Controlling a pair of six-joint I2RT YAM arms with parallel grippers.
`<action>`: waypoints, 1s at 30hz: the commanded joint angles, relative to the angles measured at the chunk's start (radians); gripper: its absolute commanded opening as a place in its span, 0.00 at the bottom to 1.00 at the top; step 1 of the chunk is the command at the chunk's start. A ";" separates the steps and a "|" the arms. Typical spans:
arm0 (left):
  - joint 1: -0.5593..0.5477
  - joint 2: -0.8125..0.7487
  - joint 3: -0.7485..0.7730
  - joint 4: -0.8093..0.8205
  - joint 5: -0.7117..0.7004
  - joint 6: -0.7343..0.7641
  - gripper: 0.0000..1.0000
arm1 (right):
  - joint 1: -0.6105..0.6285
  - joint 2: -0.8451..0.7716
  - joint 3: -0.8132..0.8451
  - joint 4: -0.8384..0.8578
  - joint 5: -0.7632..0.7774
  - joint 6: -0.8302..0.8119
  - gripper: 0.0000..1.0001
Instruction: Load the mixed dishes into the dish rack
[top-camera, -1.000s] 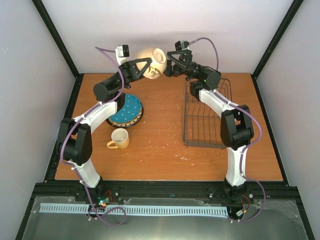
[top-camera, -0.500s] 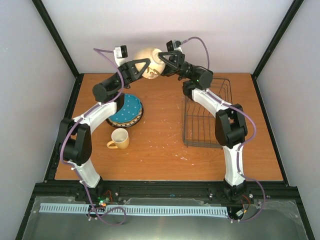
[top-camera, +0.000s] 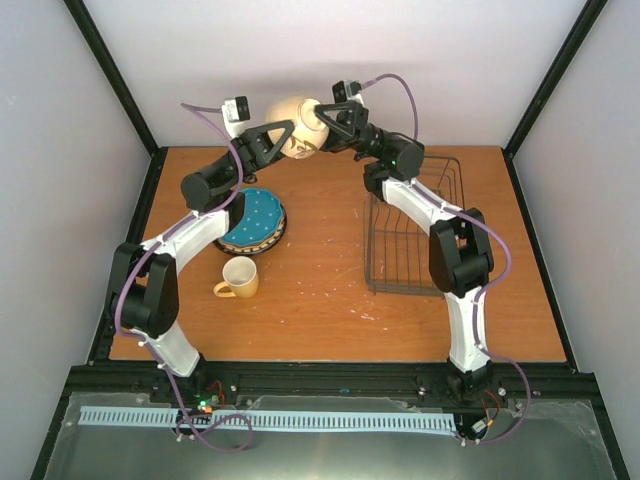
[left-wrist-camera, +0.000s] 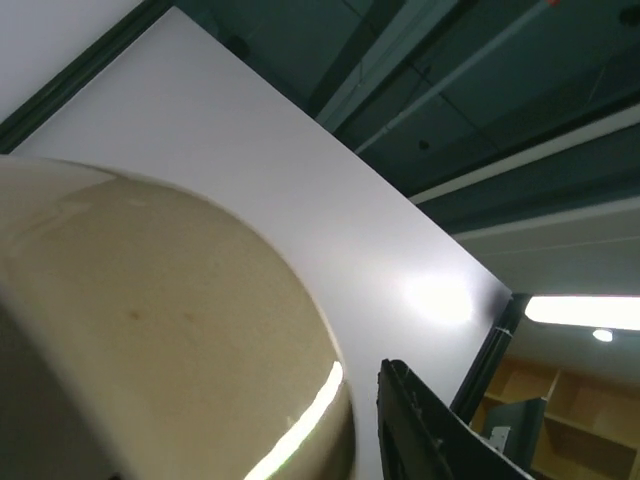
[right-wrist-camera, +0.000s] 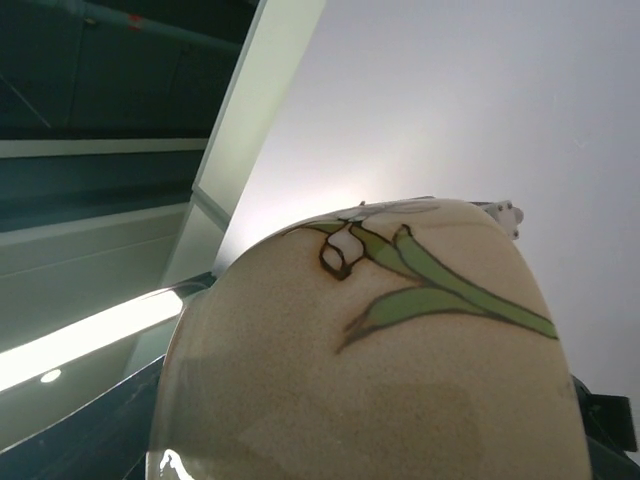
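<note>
The cream bowl (top-camera: 298, 125) with a green leaf drawing hangs high above the table's back edge, between both grippers. My right gripper (top-camera: 322, 122) is shut on it from the right; in the right wrist view the bowl (right-wrist-camera: 370, 350) fills the space between the dark fingers (right-wrist-camera: 90, 430). My left gripper (top-camera: 282, 140) stands at the bowl's left side with its jaws parted. In the left wrist view a gap shows between the bowl (left-wrist-camera: 150, 330) and the one visible finger (left-wrist-camera: 430, 430). The dish rack (top-camera: 410, 225) sits empty at the right.
A teal dotted plate (top-camera: 255, 218) tops a plate stack at the left of the wooden table (top-camera: 320, 300). A small yellow mug (top-camera: 240, 277) stands upright in front of it. Walls close in behind the raised bowl.
My right gripper has moved in onto the bowl and closed on it. My left gripper's jaws have widened, and its arm has drawn slightly back to the left.
</note>
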 joint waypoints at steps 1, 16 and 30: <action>-0.002 -0.021 -0.023 0.250 -0.039 -0.027 0.40 | -0.043 -0.024 -0.048 0.180 0.039 0.245 0.03; 0.002 0.012 0.011 0.151 0.009 0.012 1.00 | -0.108 -0.073 -0.132 0.180 0.085 0.254 0.03; 0.006 -0.007 0.078 -0.164 0.170 0.225 1.00 | -0.162 -0.104 -0.137 0.177 0.124 0.266 0.03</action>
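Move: The right hand grips the bowl, whose middle is about 3 cm to its left and 1 cm back. Its way leads to the dish rack, roughly 23 cm to its right, 2 cm farther out and some 42 cm below. The plate stack lies about 22 cm to its left, 3 cm out and 45 cm down. From the left hand, still at the bowl's other side, the bowl is about 3 cm to the right. Rightwards and forward, the right hand keeps its grip and carries the bowl about 5 cm towards the rack side, dipping nearly 4 cm before rising slightly and turning a little clockwise. The left hand opens its fingers wide to let go of the bowl, sinking about 2.5 cm and easing slightly forward and right, rolling its left side up a little at the end. ##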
